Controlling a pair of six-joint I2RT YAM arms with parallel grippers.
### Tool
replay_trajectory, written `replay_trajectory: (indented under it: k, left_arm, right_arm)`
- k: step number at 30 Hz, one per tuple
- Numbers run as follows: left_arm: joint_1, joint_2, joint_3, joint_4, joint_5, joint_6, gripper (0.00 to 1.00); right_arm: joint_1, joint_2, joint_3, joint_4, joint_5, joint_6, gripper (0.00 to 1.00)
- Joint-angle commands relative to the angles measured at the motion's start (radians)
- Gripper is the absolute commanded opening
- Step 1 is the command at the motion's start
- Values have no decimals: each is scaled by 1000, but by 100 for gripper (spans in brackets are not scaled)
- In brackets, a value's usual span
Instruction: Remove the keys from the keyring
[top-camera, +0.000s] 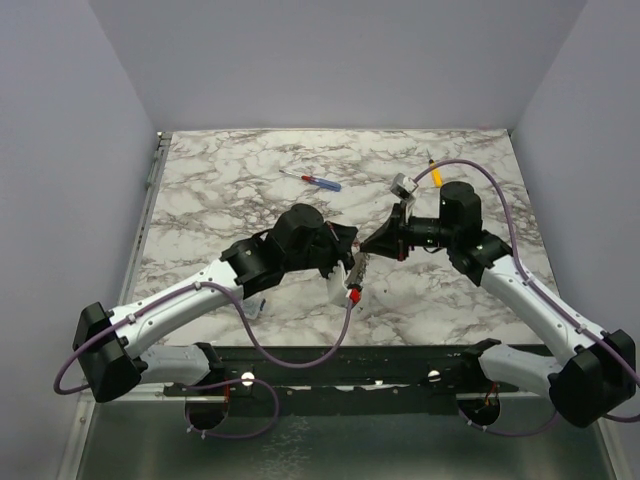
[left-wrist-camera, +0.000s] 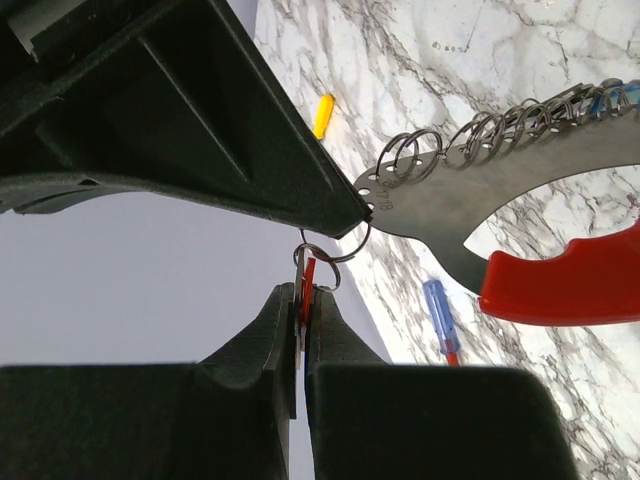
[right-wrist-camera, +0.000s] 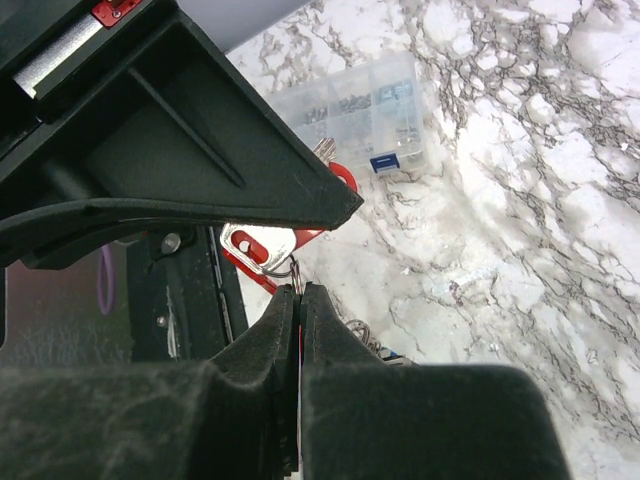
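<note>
In the left wrist view my left gripper is shut on a red-headed key. A small wire ring joins that key to the end of the keyring, a grey curved strip with a red grip and several small rings along its edge. In the right wrist view my right gripper is shut on a thin part of the keyring. A small ring at its tips links to a silver and red piece. From above, the left gripper and right gripper meet at mid-table, with a red bit below them.
A blue-and-red screwdriver lies behind the grippers and also shows in the left wrist view. A yellow-handled tool lies at the back right. A clear compartment box sits on the marble. The table's black front rail is close.
</note>
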Motion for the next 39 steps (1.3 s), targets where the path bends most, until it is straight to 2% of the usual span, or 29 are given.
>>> replay_trajectory:
  k: [1,7,14,16,18,27,39]
  left_arm:
    - [-15,-4,92,8,49,-17,0]
    - [-18,32,158,-59,48,-87,0]
    - [-18,51,224,-225,28,-123,0]
    - [-18,62,246,-264,26,-143,0]
    - [-19,75,272,-297,27,-168,0]
    - [-24,131,379,-415,21,-302,0]
    - [-46,271,634,-557,-2,-671,0]
  right_arm:
    - [-19,58,32,-144,63,-126,1]
    - [-20,64,44,-123,-47,-169,1]
    - [-57,69,107,-183,-36,-229,55]
    - [-80,64,121,-200,-51,-238,66]
    - [-102,58,132,-217,-70,-249,71]
    - [-187,36,211,-344,-119,-324,72]
    - [-206,-33,268,-466,-153,-359,66]
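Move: The keyring is stretched between the hands, pinched by both: its middle is about 1 cm right of the left hand point and 1 cm left of the right one. The steel plate with its red handle and row of small rings hangs some 8 cm below both, 2 cm back of the left hand and 1 cm back of the right. From the left hand, on the table some 24 cm below, the parts box is about 23 cm left and 3 ahead, the blue screwdriver 8 cm left and 24 ahead. Opening wide after a brief pause, the right fingers let go of the keyring; that hand draws off about 5 cm to the right, easing forward as it goes, then rises some 3.5 cm while coming partly back. The left hand keeps its pinch, dips slightly, lifts about 3 cm overall with a sag on the way, and rolls some 30 degrees, its forward side going down. ##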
